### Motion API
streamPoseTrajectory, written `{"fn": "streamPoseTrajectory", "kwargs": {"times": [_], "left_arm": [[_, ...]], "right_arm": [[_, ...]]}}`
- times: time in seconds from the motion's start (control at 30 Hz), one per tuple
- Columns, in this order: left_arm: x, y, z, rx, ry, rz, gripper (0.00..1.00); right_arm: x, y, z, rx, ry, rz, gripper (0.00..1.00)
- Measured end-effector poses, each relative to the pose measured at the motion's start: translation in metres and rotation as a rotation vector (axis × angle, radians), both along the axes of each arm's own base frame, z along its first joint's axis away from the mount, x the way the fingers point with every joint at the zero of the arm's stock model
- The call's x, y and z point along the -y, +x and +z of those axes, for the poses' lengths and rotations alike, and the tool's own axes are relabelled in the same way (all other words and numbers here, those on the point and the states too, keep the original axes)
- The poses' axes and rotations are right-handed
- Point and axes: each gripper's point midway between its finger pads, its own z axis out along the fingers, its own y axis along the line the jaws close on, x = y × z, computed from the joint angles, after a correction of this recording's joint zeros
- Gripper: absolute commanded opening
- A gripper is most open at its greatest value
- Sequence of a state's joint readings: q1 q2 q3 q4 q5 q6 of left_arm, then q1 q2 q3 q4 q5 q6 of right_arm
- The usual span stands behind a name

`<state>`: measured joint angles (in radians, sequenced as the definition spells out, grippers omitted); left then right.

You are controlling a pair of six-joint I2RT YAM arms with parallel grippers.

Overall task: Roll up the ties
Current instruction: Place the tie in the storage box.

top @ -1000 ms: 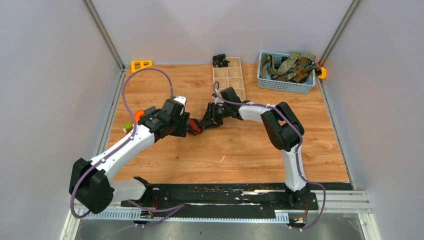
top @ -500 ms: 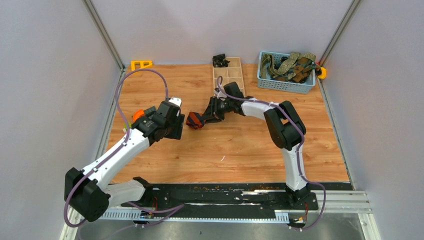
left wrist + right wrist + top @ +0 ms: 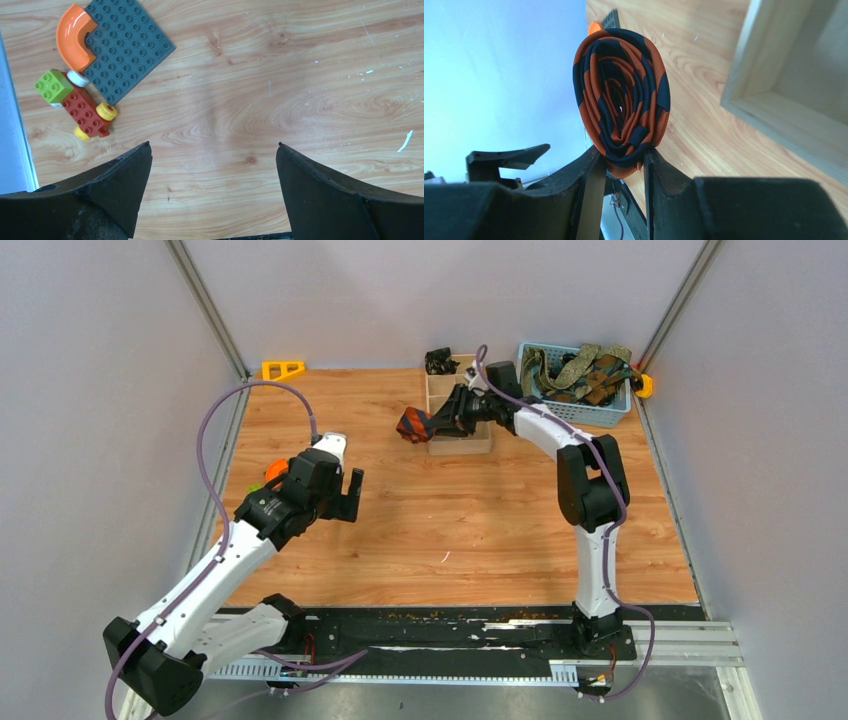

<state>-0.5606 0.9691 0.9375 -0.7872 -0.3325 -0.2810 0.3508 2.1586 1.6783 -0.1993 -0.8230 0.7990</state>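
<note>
A rolled orange and navy striped tie (image 3: 621, 100) is pinched between the fingers of my right gripper (image 3: 621, 155), which is shut on it. From above, the roll (image 3: 413, 425) hangs in the air just left of the wooden divided box (image 3: 458, 410), with the right gripper (image 3: 437, 424) to the right of it. More ties (image 3: 580, 370), olive and brown, lie piled in the blue basket (image 3: 570, 412) at the back right. My left gripper (image 3: 214, 150) is open wide over bare wood, nothing between its fingers; the top view shows the left gripper (image 3: 345, 498) at mid-left.
Toy bricks (image 3: 80, 102), an orange curved piece (image 3: 72, 35) and a dark grey studded plate (image 3: 127, 47) lie by the left edge. A yellow frame (image 3: 283, 369) sits at the back left. A dark bundle (image 3: 440, 361) rests at the box's far end.
My left gripper let go of the rolled tie, opened wide and drew back to the left. The right gripper carried the roll up and back toward the wooden box.
</note>
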Motion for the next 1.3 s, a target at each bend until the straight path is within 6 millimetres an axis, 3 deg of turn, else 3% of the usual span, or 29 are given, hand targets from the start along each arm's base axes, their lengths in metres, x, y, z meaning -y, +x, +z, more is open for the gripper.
{"fn": "streamPoseTrajectory", "kwargs": {"times": [0.3, 0.47, 0.67, 0.83, 1.03, 1.13, 1.3], "left_arm": [[-0.014, -0.009, 0.01, 0.043, -0.005, 0.049, 1.0], [-0.02, -0.019, 0.013, 0.081, -0.053, 0.08, 1.0], [-0.028, -0.03, 0.006, 0.108, -0.081, 0.104, 1.0], [-0.03, -0.031, 0.002, 0.112, -0.084, 0.112, 1.0], [-0.029, -0.028, 0.003, 0.124, -0.09, 0.113, 1.0], [-0.029, -0.028, 0.003, 0.127, -0.09, 0.115, 1.0], [-0.029, -0.027, 0.003, 0.13, -0.09, 0.117, 1.0]], "right_arm": [[0.048, 0.067, 0.046, 0.1, 0.013, -0.128, 0.0], [0.072, 0.101, 0.045, 0.122, -0.024, -0.194, 0.0], [0.098, 0.129, 0.034, 0.138, -0.097, -0.27, 0.0], [0.118, 0.153, 0.042, 0.197, -0.14, -0.326, 0.0], [0.132, 0.157, 0.039, 0.208, -0.171, -0.345, 0.0], [0.136, 0.151, 0.022, 0.179, -0.196, -0.337, 0.0], [0.134, 0.117, -0.021, 0.06, -0.265, -0.281, 0.0]]}}
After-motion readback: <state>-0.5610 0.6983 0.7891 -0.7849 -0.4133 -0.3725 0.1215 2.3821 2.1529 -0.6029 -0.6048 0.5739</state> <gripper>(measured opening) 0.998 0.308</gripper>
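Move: The rolled tie is already in the right fingers; the storage box's middle lies about 12 cm ahead of them, 8 cm to the right and 10 cm below. The black bag is some 24 cm ahead, 3 cm right, and the blue basket 16 cm ahead, 35 cm right, both roughly 8 cm lower. From the left hand, the storage box is about 32 cm ahead, 27 cm right and 14 cm below. Right hand swings the pinched tie some 20 cm forward-right over the storage box, then sinks back; left withdraws. ##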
